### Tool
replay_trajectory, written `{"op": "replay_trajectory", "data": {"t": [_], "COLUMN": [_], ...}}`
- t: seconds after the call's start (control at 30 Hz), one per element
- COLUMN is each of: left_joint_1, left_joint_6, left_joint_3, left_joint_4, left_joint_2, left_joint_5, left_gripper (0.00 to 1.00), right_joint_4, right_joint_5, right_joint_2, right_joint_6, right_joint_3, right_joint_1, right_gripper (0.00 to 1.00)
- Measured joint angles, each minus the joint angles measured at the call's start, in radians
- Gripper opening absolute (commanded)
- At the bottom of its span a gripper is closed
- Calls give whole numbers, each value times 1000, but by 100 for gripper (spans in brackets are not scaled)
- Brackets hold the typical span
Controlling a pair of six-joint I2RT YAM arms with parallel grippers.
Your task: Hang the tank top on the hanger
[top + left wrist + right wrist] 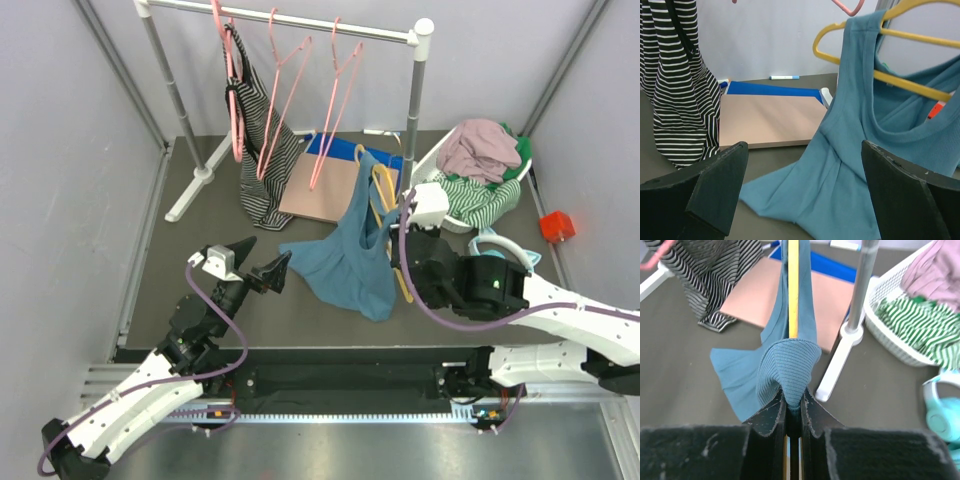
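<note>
The teal tank top [350,255] hangs partly on the yellow hanger [380,190], with its hem spread on the dark table. My right gripper [793,400] is shut on a ribbed fold of the tank top [787,360]. The hanger's yellow bar [793,290] runs straight up out of that same pinch. My left gripper [262,262] is open a little left of the cloth, its jaws pointing at it and holding nothing. In the left wrist view the tank top [855,150] drapes over one hanger [905,82] arm, between my wide fingers [722,185].
A white clothes rack [415,60] stands at the back with pink hangers [335,100] and a striped garment [262,150]. A brown board [320,190] lies under it. A white basket [440,165] of clothes, teal headphones [500,245] and a red block [556,226] sit at the right.
</note>
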Motion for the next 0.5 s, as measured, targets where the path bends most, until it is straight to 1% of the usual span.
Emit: {"op": "replay_trajectory", "data": {"t": [0.3,0.5], "left_joint_1": [0,0], "left_joint_6": [0,0], "left_joint_3": [0,0], "left_joint_4": [-1,-2], "left_joint_2": [0,0], "left_joint_5": [0,0], "left_gripper": [99,99], "right_joint_4": [54,103], "right_joint_5": [77,92], "right_joint_2": [80,152], "right_joint_6": [-185,-297], "right_joint_3": [201,332], "right_joint_1": [-16,-83], "right_gripper": [0,0]}}
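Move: My right hand pinches the yellow hanger with the blue tank top on it. The free stretch of rail it is bound for lies roughly 25 cm ahead, 3 cm left and 25 cm above. The right pink hanger hangs about 24 cm ahead, 12 cm left and some 12 cm up; the rack's right post stands about 25 cm ahead and 6 cm right. From my left hand that free stretch is some 25 cm ahead, 24 cm right and 31 cm up. I keep the hanger and the tank top's fabric pinched in my right hand and lift them about 10 cm, reaching some 4 cm forward as well, mostly near the end, so the hook rises towards the rail between the right pink hanger and the right post. My fingers stay shut and tip upward about 10 degrees, turning slightly clockwise. ##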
